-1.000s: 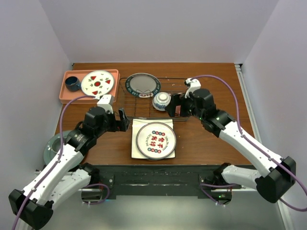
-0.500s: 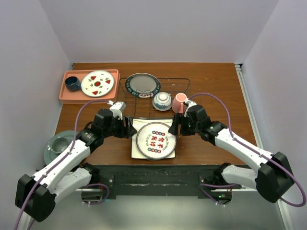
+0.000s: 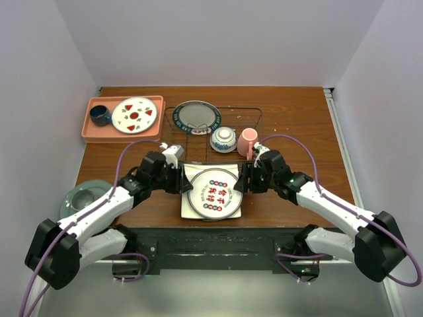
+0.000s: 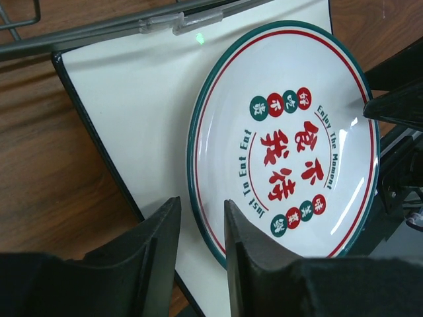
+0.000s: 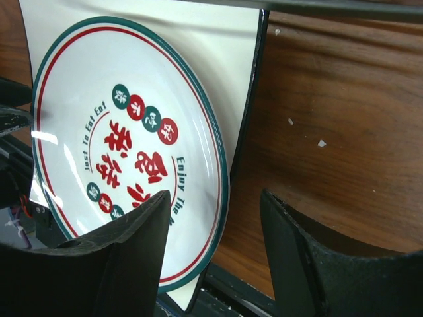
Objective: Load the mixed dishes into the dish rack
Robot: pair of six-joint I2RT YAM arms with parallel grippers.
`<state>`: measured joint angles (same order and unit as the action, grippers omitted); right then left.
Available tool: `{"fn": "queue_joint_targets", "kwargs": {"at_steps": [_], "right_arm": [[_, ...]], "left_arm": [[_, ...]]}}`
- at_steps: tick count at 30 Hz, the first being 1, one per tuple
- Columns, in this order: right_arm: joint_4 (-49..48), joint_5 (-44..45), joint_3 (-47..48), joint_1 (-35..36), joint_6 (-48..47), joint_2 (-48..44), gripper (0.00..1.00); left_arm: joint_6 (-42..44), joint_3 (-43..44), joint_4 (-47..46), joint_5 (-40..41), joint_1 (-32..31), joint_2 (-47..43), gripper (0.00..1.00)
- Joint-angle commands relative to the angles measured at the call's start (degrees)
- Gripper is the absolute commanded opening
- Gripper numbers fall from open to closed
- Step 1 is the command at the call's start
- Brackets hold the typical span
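Observation:
A round white plate with a green rim and red characters lies on the white square plate at the near centre. My left gripper sits at their left edge. In the left wrist view its jaws stand narrowly apart astride the round plate's rim. My right gripper is at the right edge, jaws wide apart astride both plates' edges. The dish rack behind holds a blue-rimmed plate, a patterned bowl and a pink mug. A pale green plate lies far left.
A salmon tray at the back left carries a white plate with red marks and a dark blue cup. The rack's front wire runs just behind the square plate. Bare wood lies to the right.
Both arms came down and inward from the rack to the stacked plates' sides. Both pairs of jaws have narrowed, the left more. The pink mug now stands uncovered in the rack.

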<state>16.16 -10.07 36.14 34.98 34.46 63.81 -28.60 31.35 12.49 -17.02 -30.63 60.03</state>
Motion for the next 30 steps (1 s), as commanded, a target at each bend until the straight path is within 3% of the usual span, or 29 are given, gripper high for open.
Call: {"fn": "queue_joint_targets", "kwargs": {"at_steps": [1, 6, 11, 24, 30], "right_arm": [[-3.2, -1.6, -1.1, 0.3, 1.4, 0.3, 0.59], [-4.3, -1.7, -2.4, 0.2, 2.5, 0.0, 0.58], [-5.4, -1.4, -3.8, 0.3, 4.1, -1.1, 0.58], [-8.0, -4.3, -8.4, 0.3, 8.8, -5.9, 0.58], [-6.9, -10.2, -9.4, 0.3, 8.3, -6.8, 0.62]], "left_arm": [[-1.4, 1.0, -3.3, -1.3, -1.2, 1.0, 0.32], [-1.8, 0.7, -3.5, -1.0, -2.1, 2.3, 0.21], [-2.2, 0.6, -4.8, -1.1, -3.9, 4.2, 0.0], [-3.9, -0.2, -7.9, -1.1, -6.2, 6.6, 0.0], [-5.1, -0.3, -8.5, 0.3, -6.5, 7.0, 0.0]]}}
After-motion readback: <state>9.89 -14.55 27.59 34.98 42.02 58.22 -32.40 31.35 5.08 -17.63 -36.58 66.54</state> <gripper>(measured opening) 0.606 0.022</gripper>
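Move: The plate with red and green lettering lies between the hands, its middle about 11 cm to the right of the left hand, 3 cm back and 2 below. From the right hand it is some 11 cm to the left, 3 back and 2 below. Its left and right rims stand between the hands' parted fingertips. From the right hand, the pink mug in the rack is about 18 cm ahead and 2 to the right, the blue-white bowl 19 ahead and 7 to the left. The plate's left rim is closed on by the left fingers, which shut fully as that hand travels about 3.5 cm to the right, pushing towards the right hand. At the right rim the right hand keeps its half-open fingers astride the edge, sinks nearly 2 cm, then draws back about 2.5 cm in all while rising slightly and rolling a few degrees. ##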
